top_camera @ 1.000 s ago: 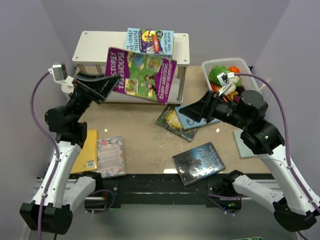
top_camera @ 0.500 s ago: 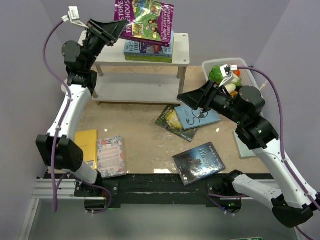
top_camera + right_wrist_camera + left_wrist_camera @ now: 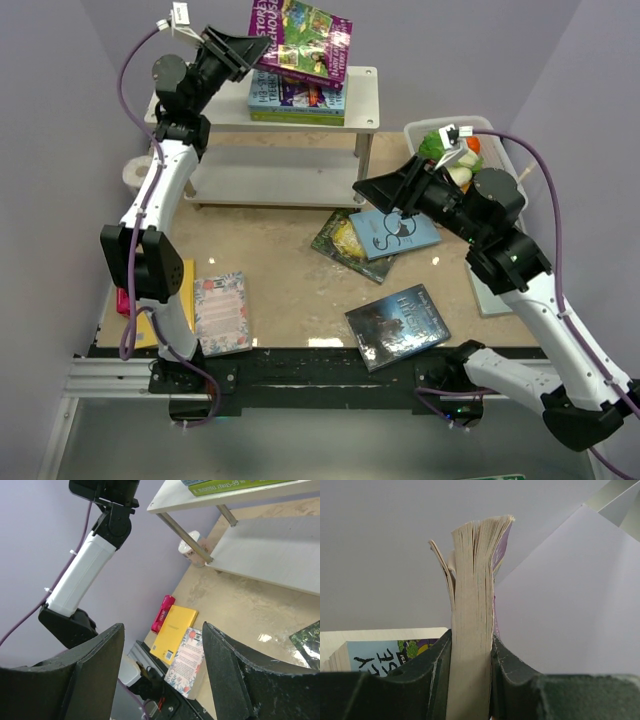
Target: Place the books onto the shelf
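Note:
My left gripper point(image 3: 250, 47) is shut on the edge of a purple book point(image 3: 305, 40), holding it tilted just above a stack of books point(image 3: 297, 100) on the shelf's top board point(image 3: 200, 100). In the left wrist view the fingers clamp its page edge point(image 3: 472, 605), with the stack point(image 3: 380, 657) below left. My right gripper point(image 3: 372, 190) hangs open and empty over a light-blue book point(image 3: 400, 232) that overlaps a dark green one point(image 3: 338, 240). A dark grey book point(image 3: 397, 325), a pink floral book point(image 3: 221, 312) and a yellow book point(image 3: 175, 631) lie on the table.
A white basket point(image 3: 412, 135) of vegetables stands at the back right. A pink marker point(image 3: 163, 613) lies beside the yellow book. A small pale roll point(image 3: 191, 545) sits by the shelf's left leg. A grey-green book point(image 3: 480, 290) lies under the right arm.
The left arm has carried the purple book from in front of the shelf to above the stack on the top board. The right gripper has barely moved.

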Available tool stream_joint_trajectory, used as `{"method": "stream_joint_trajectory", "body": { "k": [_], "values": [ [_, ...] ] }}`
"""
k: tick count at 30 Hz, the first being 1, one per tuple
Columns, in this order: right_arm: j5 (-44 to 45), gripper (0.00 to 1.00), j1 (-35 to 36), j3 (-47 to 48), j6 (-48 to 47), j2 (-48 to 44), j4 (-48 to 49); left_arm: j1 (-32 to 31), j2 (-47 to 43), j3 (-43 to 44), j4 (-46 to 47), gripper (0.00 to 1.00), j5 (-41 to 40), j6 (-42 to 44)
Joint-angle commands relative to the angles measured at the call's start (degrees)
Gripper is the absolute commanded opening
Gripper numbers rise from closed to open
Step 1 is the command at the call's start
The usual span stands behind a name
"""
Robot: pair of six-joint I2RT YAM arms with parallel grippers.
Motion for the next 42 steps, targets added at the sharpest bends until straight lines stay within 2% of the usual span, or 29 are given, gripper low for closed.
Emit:
{"method": "stream_joint_trajectory", "body": {
  "k": [1,6,9,12,14,15,20,32,38,42],
  "values": [
    [1.6,0.67,0.0,0.8,-1.9,1.2,2.4,1.2,-4.4,-3.0,7.9,0.12,1.9,-0.6],
    [1.9,0.67,0.0,0.9,-1.9,2.1,2.7,2.1,-5.8,-7.2,8.6,0.33,4.3,-0.9],
    [2.2,0.66,0.1,0.8,-1.7,2.4,3.2,2.5,-6.5,-7.8,7.1,0.57,4.9,0.2],
    [2.4,0.66,0.1,0.8,-1.5,2.6,3.4,2.8,-7.4,-7.9,4.2,0.73,4.4,2.6],
    [2.8,0.66,0.0,0.8,-1.5,2.8,3.3,2.9,-8.1,-7.9,1.9,0.8,3.8,4.9],
    [3.0,0.66,0.1,0.8,-1.5,2.9,3.4,3.0,-8.7,-7.9,1.2,0.99,3.2,5.6],
    [4.2,0.66,0.1,1.4,-1.9,3.7,3.2,3.2,-10.1,-7.3,-5.2,1.0,1.0,11.5],
    [5.5,0.66,0.1,2.5,-3.3,4.9,2.6,2.5,-12.1,-3.9,-22.0,1.0,-9.8,28.5],
    [4.8,0.66,0.1,1.6,-2.3,5.6,3.9,1.5,-10.9,-3.0,-21.2,0.99,-6.4,29.3],
    [5.0,0.66,0.1,1.3,-2.0,5.7,4.2,1.5,-11.8,-2.5,-24.0,1.0,-11.4,29.7]
  ]
}}
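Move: The left hand already pinches the purple book by its left edge, the cover tilted up towards the bases. The stack with the blue book on top, where it is being taken, lies about 8 cm to that hand's right, 2 cm back and 9 cm below; the bare left part of the shelf top is some 13 cm left, 1 cm back and 13 cm down. From the right hand the stack is roughly 25 cm ahead, 14 cm left and 2 cm lower. The left hand lowers the purple book about 4 cm towards the blue book on the stack and, near the bottom, spreads its fingers wide to let go, then rises slightly and draws some 4 cm to the left with a slight pull back while it rolls its left side up about 20 degrees and turns some 15 degrees counter-clockwise, dipping and lifting again at the open left end of the book. Meanwhile the empty right hand, still partly open, eases about 4 cm forward and 3 cm down towards the shelf, touching nothing. ##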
